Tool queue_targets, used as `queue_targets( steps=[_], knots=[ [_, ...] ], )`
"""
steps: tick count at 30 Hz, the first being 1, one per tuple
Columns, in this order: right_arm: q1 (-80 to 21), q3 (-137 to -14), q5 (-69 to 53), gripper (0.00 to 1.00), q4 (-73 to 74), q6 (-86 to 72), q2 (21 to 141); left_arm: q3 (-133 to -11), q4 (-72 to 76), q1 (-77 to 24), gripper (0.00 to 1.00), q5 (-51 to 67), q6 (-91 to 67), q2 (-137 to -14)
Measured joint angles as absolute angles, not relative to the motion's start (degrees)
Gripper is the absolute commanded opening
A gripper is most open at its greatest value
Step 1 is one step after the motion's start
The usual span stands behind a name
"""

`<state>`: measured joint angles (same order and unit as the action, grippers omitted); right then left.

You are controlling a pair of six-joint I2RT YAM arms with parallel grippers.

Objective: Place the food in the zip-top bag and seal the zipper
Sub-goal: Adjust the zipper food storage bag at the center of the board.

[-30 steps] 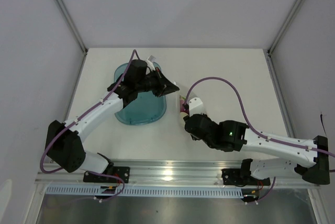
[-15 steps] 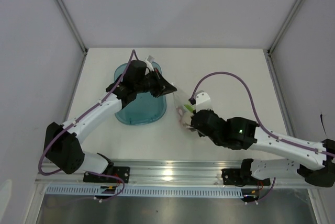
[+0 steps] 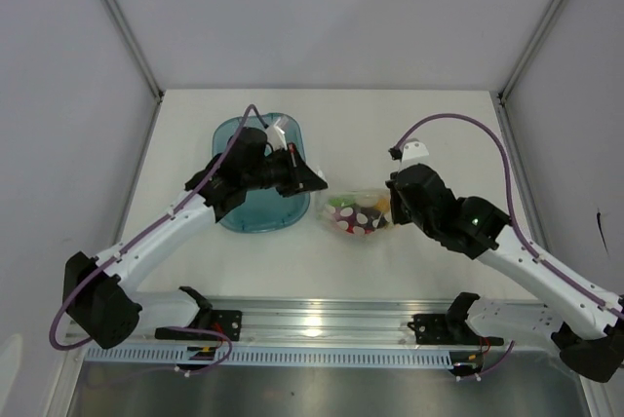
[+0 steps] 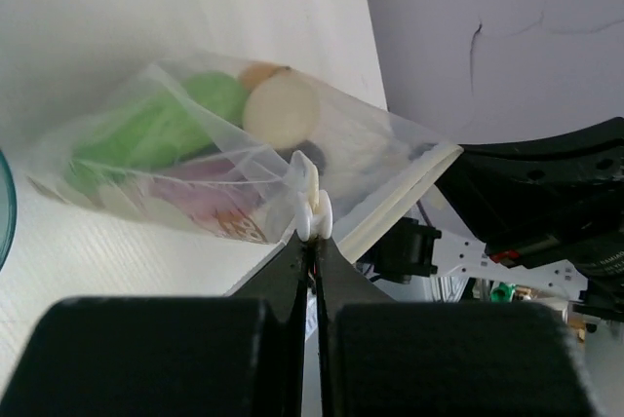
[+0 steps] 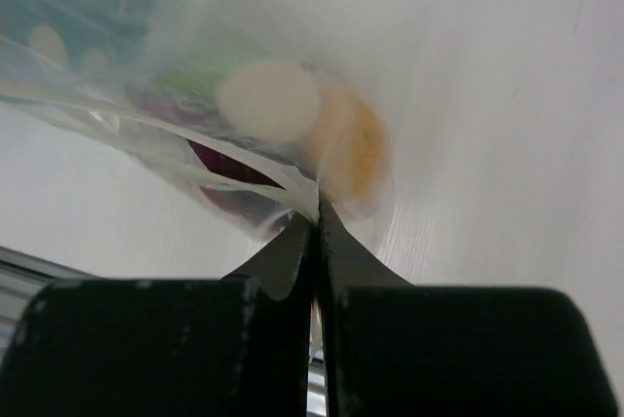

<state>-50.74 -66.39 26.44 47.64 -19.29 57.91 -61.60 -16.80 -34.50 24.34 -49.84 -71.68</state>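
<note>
The zip-top bag is stretched between my two grippers just above the table, right of the teal tub. The food is inside it: a light green pod, a white ball, a purple piece and a yellow-orange piece. My left gripper is shut on a white bit at the bag's left end, beside the zipper. My right gripper is shut on the bag's right edge. From above, the left gripper and the right gripper flank the bag.
The teal translucent tub lies on the table under my left forearm. An aluminium rail runs along the near table edge. Grey walls close off the back and both sides.
My right arm moved a little right and up at the bag's right end and shut on it. The bag moved right and now hangs spread between both grippers. The left gripper stayed shut.
</note>
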Motion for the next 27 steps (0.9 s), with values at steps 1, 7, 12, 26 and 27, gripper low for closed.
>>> queue_targets(
  steps=[1, 7, 12, 26, 27],
  knots=[
    [-50.4, -64.8, 25.6, 0.0, 47.2, -19.5, 57.9, -60.3, -16.3, -34.7, 0.01, 24.4, -49.5, -71.2],
    [-50.5, -58.7, 21.4, 0.0, 46.9, -22.1, 56.8, -54.7, -14.8, -34.9, 0.02, 25.5, -48.9, -70.7],
    [-50.5, -58.1, 20.5, 0.0, 46.9, -22.5, 55.0, -54.5, -13.8, -34.9, 0.42, 25.9, -46.8, -70.6],
    [-50.4, -58.0, 17.7, 0.0, 48.0, -21.5, 53.1, -58.3, -20.9, -34.6, 1.0, 12.9, -43.5, -63.8],
    [-50.4, -58.0, 17.4, 0.0, 48.0, -21.3, 52.8, -59.5, -22.3, -34.5, 0.99, 11.3, -44.0, -64.4]
  ],
)
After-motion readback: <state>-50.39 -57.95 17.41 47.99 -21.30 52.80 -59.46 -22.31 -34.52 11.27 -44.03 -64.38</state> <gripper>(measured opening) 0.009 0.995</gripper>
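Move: The bag of food hangs with its mouth edge already pinched by both hands; the food in it lies some 8 cm to the right of the left hand, about level with it and roughly 14 cm below. From the right hand the same food is about 7 cm ahead, 7 cm to the left and 14 cm down. The teal tray's middle lies about 10 cm ahead of the left hand, 15 cm to its left and 19 cm lower. The bag is let down towards the board by both hands together, about 4 cm, as they draw back slightly. Then the left fingers open wide, let go of their side of the bag's mouth and pull off to the left and up, about 4 cm each way. The right hand keeps its pinch on the other side, easing back to some 3 cm in all, fingers tipped slightly further down. ##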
